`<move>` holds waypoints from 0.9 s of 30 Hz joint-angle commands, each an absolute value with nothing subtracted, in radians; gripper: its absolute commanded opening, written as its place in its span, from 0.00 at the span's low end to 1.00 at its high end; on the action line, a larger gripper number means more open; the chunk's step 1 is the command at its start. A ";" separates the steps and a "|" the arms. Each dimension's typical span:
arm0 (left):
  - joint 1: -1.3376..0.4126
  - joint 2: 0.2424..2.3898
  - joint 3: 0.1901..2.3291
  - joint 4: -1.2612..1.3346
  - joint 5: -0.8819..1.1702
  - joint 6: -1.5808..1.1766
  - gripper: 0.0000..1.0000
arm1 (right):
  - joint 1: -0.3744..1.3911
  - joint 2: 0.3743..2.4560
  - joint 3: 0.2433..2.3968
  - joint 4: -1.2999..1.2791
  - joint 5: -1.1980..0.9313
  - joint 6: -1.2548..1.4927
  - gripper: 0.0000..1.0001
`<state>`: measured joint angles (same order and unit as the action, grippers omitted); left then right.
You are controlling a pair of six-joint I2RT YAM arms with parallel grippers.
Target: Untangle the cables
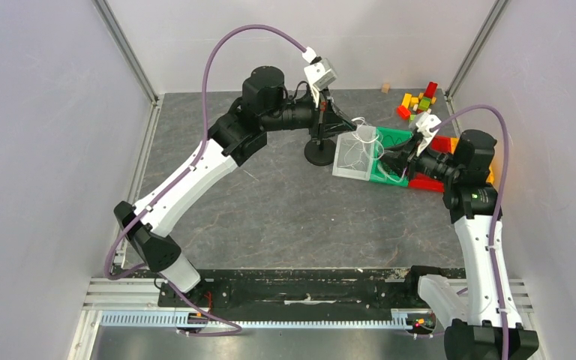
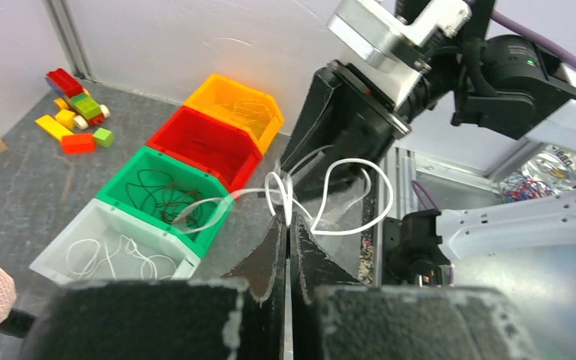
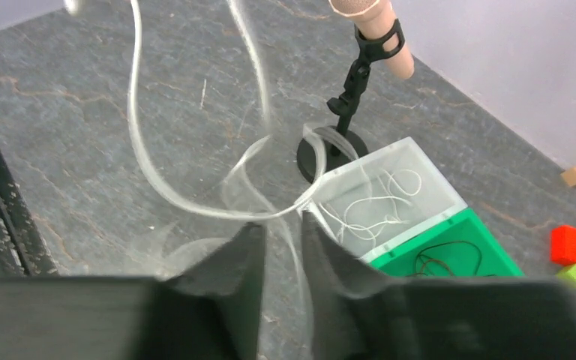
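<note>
A thin white cable (image 2: 345, 232) hangs in loops above the table between my two grippers. My left gripper (image 2: 286, 217) is shut on it, with the loops fanning out from its fingertips. In the top view the left gripper (image 1: 328, 112) is held high near the microphone stand. My right gripper (image 3: 285, 223) is closing, and a blurred strand of the white cable (image 3: 229, 215) runs across its tips and down through the gap. The right gripper (image 1: 390, 161) hovers over the bins. More white cables lie in the clear bin (image 2: 64, 232), and dark ones in the green bin (image 2: 122, 172).
A red bin (image 2: 166, 129) and an orange bin (image 2: 208, 84) continue the row to the right. A microphone on a black stand (image 3: 349, 97) rises just left of the clear bin (image 3: 427, 154). Coloured blocks (image 1: 418, 101) lie in the far right corner.
</note>
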<state>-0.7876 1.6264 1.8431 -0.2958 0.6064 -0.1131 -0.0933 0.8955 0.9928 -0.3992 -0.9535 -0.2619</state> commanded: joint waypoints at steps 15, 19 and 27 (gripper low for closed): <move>-0.690 1.263 1.294 -0.214 0.702 -0.223 0.68 | 0.052 0.798 0.773 0.106 -1.085 0.366 0.00; -0.690 1.112 1.067 -0.143 0.648 -0.107 0.79 | 0.087 0.790 0.791 0.170 -1.052 0.402 0.00; -0.769 1.083 0.783 0.086 0.625 0.153 0.80 | 0.113 0.831 0.881 0.199 -1.004 0.439 0.00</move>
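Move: The stretch of white cable that the right fingers are closing on lies right at their tips, about 1 cm ahead and 1 cm left. From the right hand the white bin is some 20 cm ahead, 6 cm left and 25 cm below; the green bin is about as far ahead and as low, 7 cm right. The left hand still pinches the same cable higher up, with the stretch at the right fingertips about 10 cm to its right, level fore-and-aft and 11 cm below. Staying put at first, the right hand shuts its half-open fingers on the white cable, then draws it about 7 cm left and 5 cm back, rolling some 20 degrees left side up, and lifts a little at the end. Once that grip is closed, the left fingers open wide, let go of the cable, and the left hand drops away about 18 cm down, also moving left and back. ##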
